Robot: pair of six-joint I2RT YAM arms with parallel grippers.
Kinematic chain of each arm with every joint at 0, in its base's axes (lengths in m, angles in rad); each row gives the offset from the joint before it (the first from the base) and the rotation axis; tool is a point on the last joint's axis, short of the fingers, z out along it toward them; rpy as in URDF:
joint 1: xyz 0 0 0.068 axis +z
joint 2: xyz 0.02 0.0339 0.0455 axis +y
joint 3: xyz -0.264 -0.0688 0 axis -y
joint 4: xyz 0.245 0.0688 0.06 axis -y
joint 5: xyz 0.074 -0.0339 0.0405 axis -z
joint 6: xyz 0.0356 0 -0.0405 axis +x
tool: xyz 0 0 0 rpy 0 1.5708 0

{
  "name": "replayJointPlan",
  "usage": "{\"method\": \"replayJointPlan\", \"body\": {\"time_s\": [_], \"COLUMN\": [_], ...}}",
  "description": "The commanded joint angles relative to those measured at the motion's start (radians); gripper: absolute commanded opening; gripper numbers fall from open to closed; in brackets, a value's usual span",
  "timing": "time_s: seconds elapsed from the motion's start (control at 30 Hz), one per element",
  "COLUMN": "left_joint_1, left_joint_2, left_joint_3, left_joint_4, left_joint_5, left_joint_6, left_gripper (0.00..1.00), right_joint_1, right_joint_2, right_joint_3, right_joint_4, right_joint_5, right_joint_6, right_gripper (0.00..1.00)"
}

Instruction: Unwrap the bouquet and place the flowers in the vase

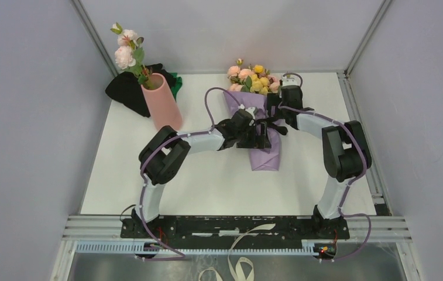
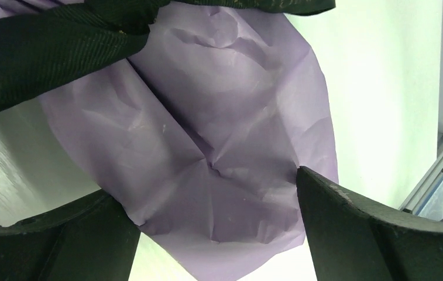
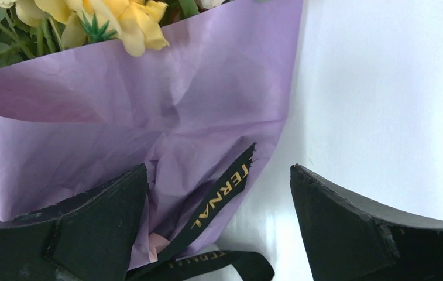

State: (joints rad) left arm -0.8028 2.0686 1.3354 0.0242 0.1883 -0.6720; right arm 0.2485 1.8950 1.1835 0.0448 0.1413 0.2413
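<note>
The bouquet (image 1: pixel 264 149) lies in the middle of the table, a lilac paper cone with its peach and yellow flowers (image 1: pixel 253 76) pointing to the far edge. A black ribbon (image 1: pixel 276 126) is tied round its waist. My left gripper (image 1: pixel 261 134) hovers open over the cone; in the left wrist view the crumpled paper (image 2: pixel 219 129) lies between the spread fingers (image 2: pixel 353 228), the ribbon (image 2: pixel 49 52) above. My right gripper (image 3: pixel 219 170) is open at the cone's right edge, a ribbon tail (image 3: pixel 225 196) between its fingers. The salmon-pink vase (image 1: pixel 163 104) stands back left.
A pale pink sprig with buds (image 1: pixel 126 50) stands in the vase. A black cloth lump (image 1: pixel 126 91) with some green lies behind it. Grey walls and metal frame rails (image 1: pixel 356 105) bound the white table (image 1: pixel 207 187).
</note>
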Motion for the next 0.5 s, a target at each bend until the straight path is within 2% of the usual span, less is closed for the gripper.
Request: {"method": "replayJointPlan", "body": {"time_s": [0.0, 0.23, 0.43, 0.47], "left_joint_1": [-0.016, -0.004, 0.013, 0.023], "left_joint_2": [0.024, -0.122, -0.312, -0.338], "left_joint_3": [0.032, 0.014, -0.082, -0.092], "left_joint_4": [-0.131, -0.196, -0.187, -0.186], "left_joint_5": [-0.032, -0.121, -0.219, -0.231], "left_joint_6": [0.01, 0.035, 0.043, 0.042], "left_gripper": [1.0, 1.0, 1.0, 1.0], "right_joint_1": [0.013, 0.01, 0.008, 0.008], "right_joint_2": [-0.121, -0.301, -0.431, -0.444], "right_joint_3": [-0.037, -0.121, -0.213, -0.228], "right_joint_4": [0.034, 0.059, 0.048, 0.044], "right_joint_5": [0.055, 0.084, 0.136, 0.136], "right_joint_6": [0.013, 0.068, 0.12, 0.126], "right_gripper": [0.98, 0.97, 0.95, 0.91]}}
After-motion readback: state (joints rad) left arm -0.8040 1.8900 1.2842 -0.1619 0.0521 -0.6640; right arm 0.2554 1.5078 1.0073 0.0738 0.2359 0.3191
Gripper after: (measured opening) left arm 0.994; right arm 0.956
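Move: The black ribbon's knot lies about 8 cm ahead of my left hand, 4 cm to its right and roughly 2 cm lower. The wrapper tail's middle is about 3 cm back from that hand, 3 cm to its right and a few centimetres below. From my right hand the knot is some 6 cm back, 5 cm to the left and 4 cm down, while the flower heads lie about 8 cm ahead, 8 cm left and slightly below. With the bouquet lying tail towards my base, I back both open hands off it. My right hand rises about 11 cm, drawing back some 4 cm and a little right, and tips its fingers about 15 degrees further down. My left hand lingers by the wrapper, then pulls away about 4 cm to the left while rising some 3 cm. ##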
